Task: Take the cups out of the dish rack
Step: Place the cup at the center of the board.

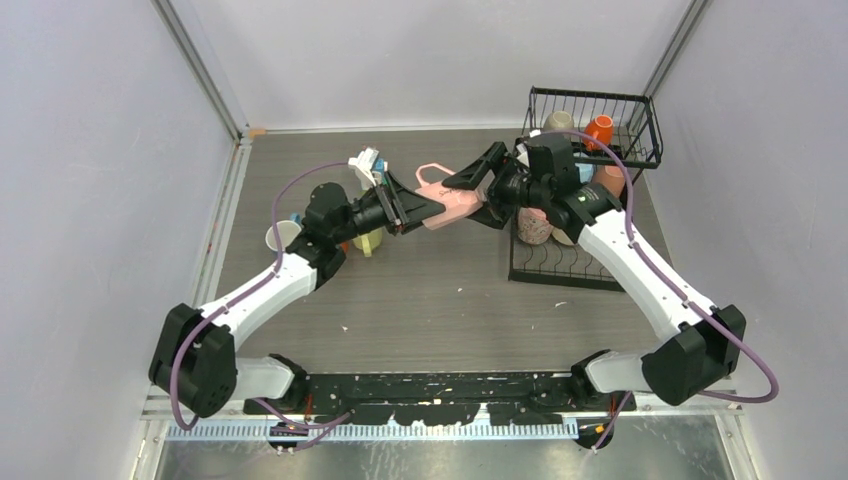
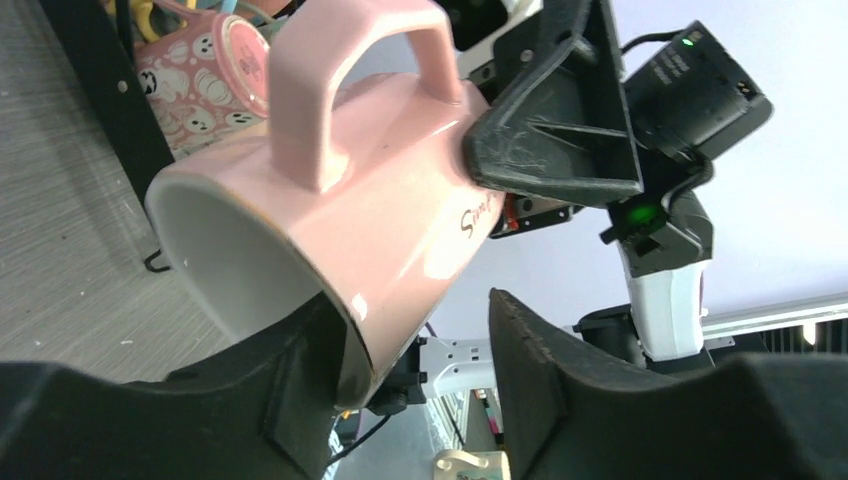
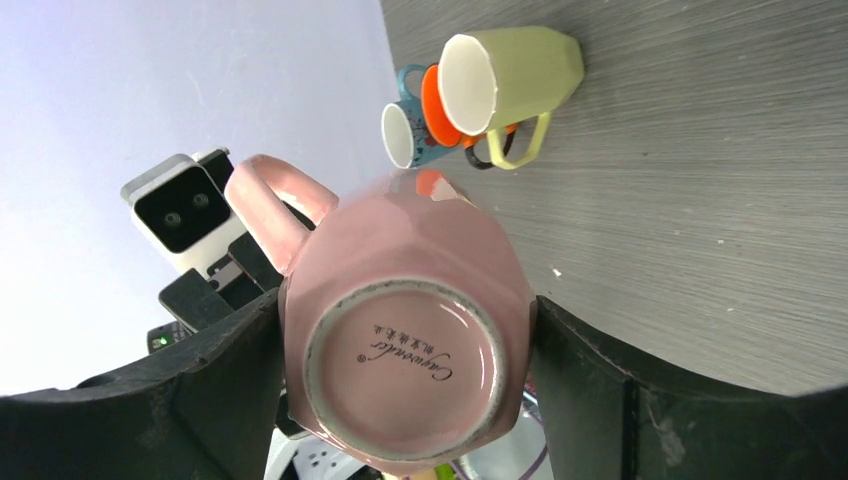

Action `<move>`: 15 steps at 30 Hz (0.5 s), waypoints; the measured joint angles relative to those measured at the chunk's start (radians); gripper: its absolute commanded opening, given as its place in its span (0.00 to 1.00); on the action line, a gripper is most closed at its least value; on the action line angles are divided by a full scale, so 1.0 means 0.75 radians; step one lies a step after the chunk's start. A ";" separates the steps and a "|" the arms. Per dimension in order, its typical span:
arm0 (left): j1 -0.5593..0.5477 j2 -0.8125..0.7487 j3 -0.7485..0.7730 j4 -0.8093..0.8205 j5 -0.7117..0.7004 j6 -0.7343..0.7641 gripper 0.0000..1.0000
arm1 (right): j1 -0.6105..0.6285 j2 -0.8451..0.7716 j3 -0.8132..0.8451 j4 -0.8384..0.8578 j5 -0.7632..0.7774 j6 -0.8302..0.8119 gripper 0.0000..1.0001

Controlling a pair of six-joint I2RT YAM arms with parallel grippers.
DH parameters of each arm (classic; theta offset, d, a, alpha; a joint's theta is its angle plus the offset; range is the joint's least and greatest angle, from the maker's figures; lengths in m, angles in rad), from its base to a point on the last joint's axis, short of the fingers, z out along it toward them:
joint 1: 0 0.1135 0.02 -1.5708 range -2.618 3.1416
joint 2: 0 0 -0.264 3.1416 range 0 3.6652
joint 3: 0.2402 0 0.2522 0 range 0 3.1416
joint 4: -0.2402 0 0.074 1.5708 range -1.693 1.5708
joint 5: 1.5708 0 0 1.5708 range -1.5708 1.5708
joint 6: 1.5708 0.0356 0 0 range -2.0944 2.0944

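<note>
A pale pink cup (image 1: 448,207) (image 2: 380,200) (image 3: 405,340) hangs on its side above the table between both arms, handle up. My right gripper (image 1: 468,193) (image 3: 405,312) is shut on its base end, one finger pressed to each side. My left gripper (image 1: 425,212) (image 2: 410,305) straddles the cup's rim. One finger touches the mouth edge, while the other finger (image 2: 540,370) stands apart from the wall. The black wire dish rack (image 1: 563,268) stands at the right. It holds an orange cup (image 1: 600,128), a beige cup (image 1: 558,120) and a patterned pink cup (image 1: 535,226) (image 2: 205,70).
On the table near the left arm lie a yellow cup (image 1: 368,241) (image 3: 520,65), a cream cup (image 1: 283,235), a light blue cup (image 3: 405,135) and an orange one (image 3: 438,105). Grey walls close three sides.
</note>
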State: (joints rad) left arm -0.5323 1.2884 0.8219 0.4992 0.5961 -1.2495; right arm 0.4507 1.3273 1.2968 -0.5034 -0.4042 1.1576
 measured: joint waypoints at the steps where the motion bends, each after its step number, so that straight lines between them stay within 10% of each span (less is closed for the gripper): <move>1: 0.001 -0.006 -0.003 0.013 0.000 0.001 0.50 | 0.000 0.007 -0.007 0.026 -0.017 0.017 0.27; 15: 0.005 -0.059 -0.006 0.082 -0.007 0.003 0.10 | 0.000 0.039 -0.094 0.292 -0.165 0.214 0.27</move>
State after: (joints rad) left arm -0.5289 1.2442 0.8177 0.5606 0.5911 -1.2476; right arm 0.4507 1.3567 1.2263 -0.2844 -0.5278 1.3178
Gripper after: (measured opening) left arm 0.241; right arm 0.829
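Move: The pink cup is held in the air in the right gripper, its middle about 3 cm left, 1 cm ahead and 2 cm below that hand. From the left hand it lies some 4 cm right, 3 cm ahead and 2 cm below, its mouth facing the left fingers. The green cup stands about 15 cm left of the left hand and 6 cm ahead, the patterned cup in the rack 24 cm right and 8 cm ahead, both far below. Close the left gripper across the pink cup's rim, one finger inside the mouth and the other outside the wall, shutting well over half of the present gap while you lift the hand about 2.5 cm. Meanwhile keep the right grip on the base end and feed the cup some 2 cm left towards the left hand, rising slightly and rolling about 10 degrees so that its mouth end comes up. ##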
